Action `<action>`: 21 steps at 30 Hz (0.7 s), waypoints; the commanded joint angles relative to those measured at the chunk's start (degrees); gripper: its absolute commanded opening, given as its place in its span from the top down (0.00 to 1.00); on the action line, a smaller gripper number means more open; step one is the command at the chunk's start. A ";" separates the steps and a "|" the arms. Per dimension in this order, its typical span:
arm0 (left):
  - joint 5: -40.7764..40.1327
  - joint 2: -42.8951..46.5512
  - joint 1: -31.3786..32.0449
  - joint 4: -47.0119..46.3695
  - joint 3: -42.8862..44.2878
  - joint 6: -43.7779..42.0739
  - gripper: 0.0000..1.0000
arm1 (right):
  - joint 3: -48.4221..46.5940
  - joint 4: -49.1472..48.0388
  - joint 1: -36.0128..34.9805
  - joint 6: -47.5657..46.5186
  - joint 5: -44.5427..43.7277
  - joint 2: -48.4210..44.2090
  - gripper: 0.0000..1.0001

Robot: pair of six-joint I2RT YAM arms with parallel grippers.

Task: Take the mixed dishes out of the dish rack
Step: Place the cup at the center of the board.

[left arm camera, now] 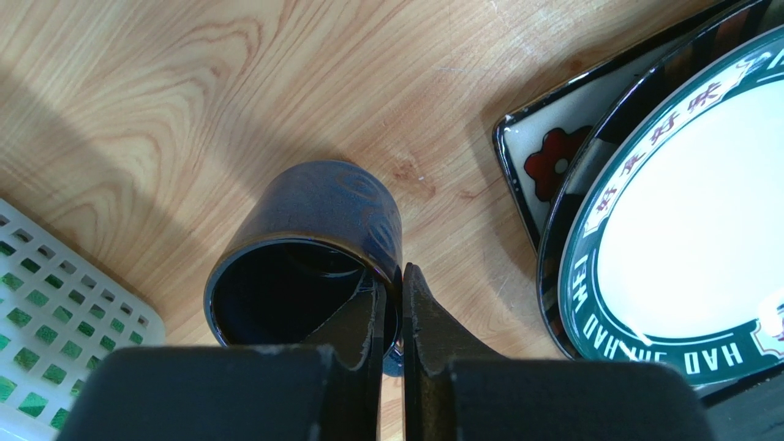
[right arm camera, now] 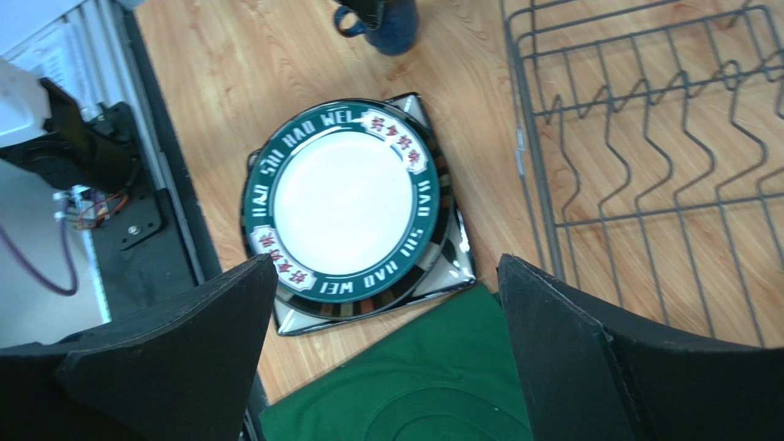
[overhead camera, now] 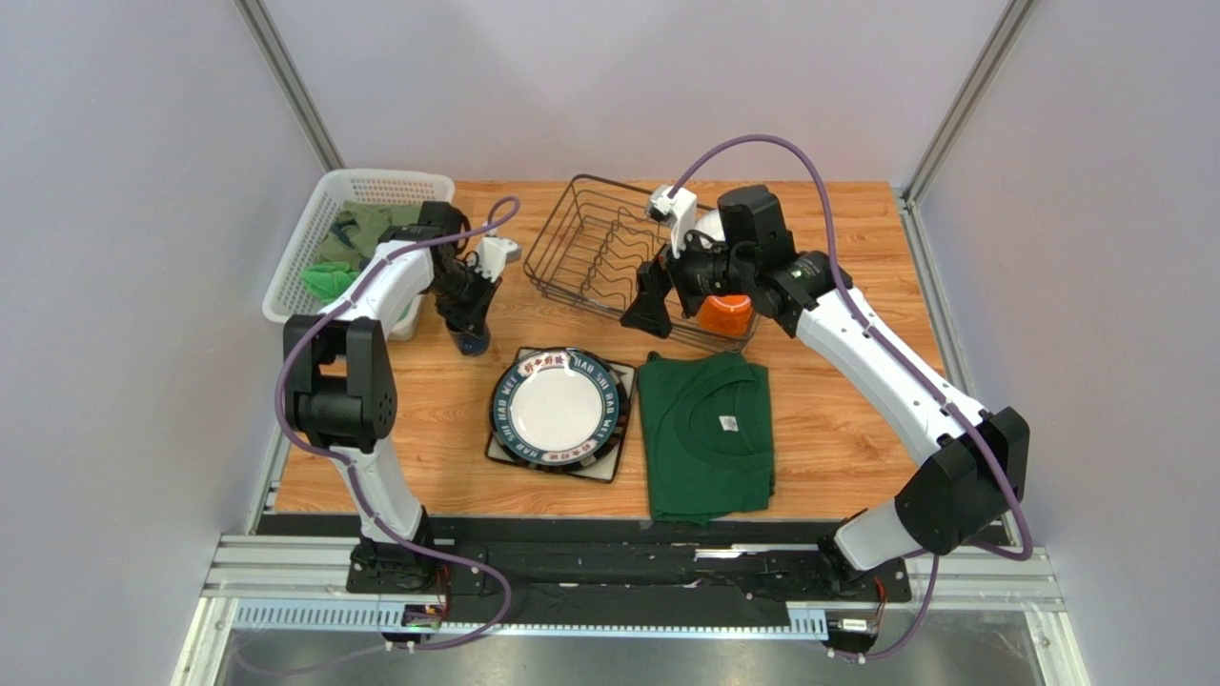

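The dark blue mug (overhead camera: 468,339) (left arm camera: 313,248) stands upright on the table left of the plates. My left gripper (overhead camera: 466,317) (left arm camera: 394,303) is shut on its rim, one finger inside and one outside. A round dark-rimmed plate (overhead camera: 557,405) (right arm camera: 345,197) lies stacked on the square flower-patterned plate (left arm camera: 543,152) (right arm camera: 451,266). The dish rack (overhead camera: 602,243) (right arm camera: 644,138) stands at the back centre, with the orange mug (overhead camera: 728,315) at its right end under my right arm. My right gripper (overhead camera: 652,300) (right arm camera: 386,276) hangs open and holds nothing, over the rack's front edge.
A folded green shirt (overhead camera: 706,429) (right arm camera: 432,386) lies right of the plates. A white perforated basket (overhead camera: 337,229) (left arm camera: 55,322) with green cloth stands at the back left, close to the blue mug.
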State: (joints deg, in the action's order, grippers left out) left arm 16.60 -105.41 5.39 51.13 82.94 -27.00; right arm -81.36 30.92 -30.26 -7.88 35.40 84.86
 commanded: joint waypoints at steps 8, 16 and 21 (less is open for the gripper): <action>-2.01 0.29 1.03 -2.18 0.65 0.81 0.84 | 0.68 -0.33 3.54 -0.56 -15.34 -0.22 0.04; -3.15 0.90 1.03 -2.53 -0.23 0.46 0.72 | 0.33 0.19 4.60 -1.70 -23.88 1.36 0.01; -3.33 1.34 1.12 -2.44 -0.58 0.29 0.64 | -2.04 1.86 5.12 -2.49 -29.32 3.99 0.01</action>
State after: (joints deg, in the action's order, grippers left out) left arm 13.93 -105.47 6.31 49.89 82.76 -26.89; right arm -80.64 31.55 -25.63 -8.91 12.40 86.94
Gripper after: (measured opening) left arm 0.332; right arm 0.987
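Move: Just ahead of the left hand, about 3 cm forward, 1 cm left and 3 cm lower, is the middle of the blue cup, pinched by its wall near the handle. The plate stack is some 16 cm right of that hand and 7 back, the basket about 15 ahead and 20 left. From the right hand, the orange cup is roughly 13 cm ahead, 16 right and 18 below; the white bowl about 27 ahead and 16 right, the green shirt 5 back and 12 right. Opening to about a third of their range, the left fingers let go of the blue cup's wall while the hand all but stays put, one finger still inside the mouth. Meanwhile the right hand, empty and wide open, swings some 7 cm forward and as far right, sinking about 4, turning clockwise by roughly 25 degrees and rolling its left side down, towards the orange cup in the rack. ##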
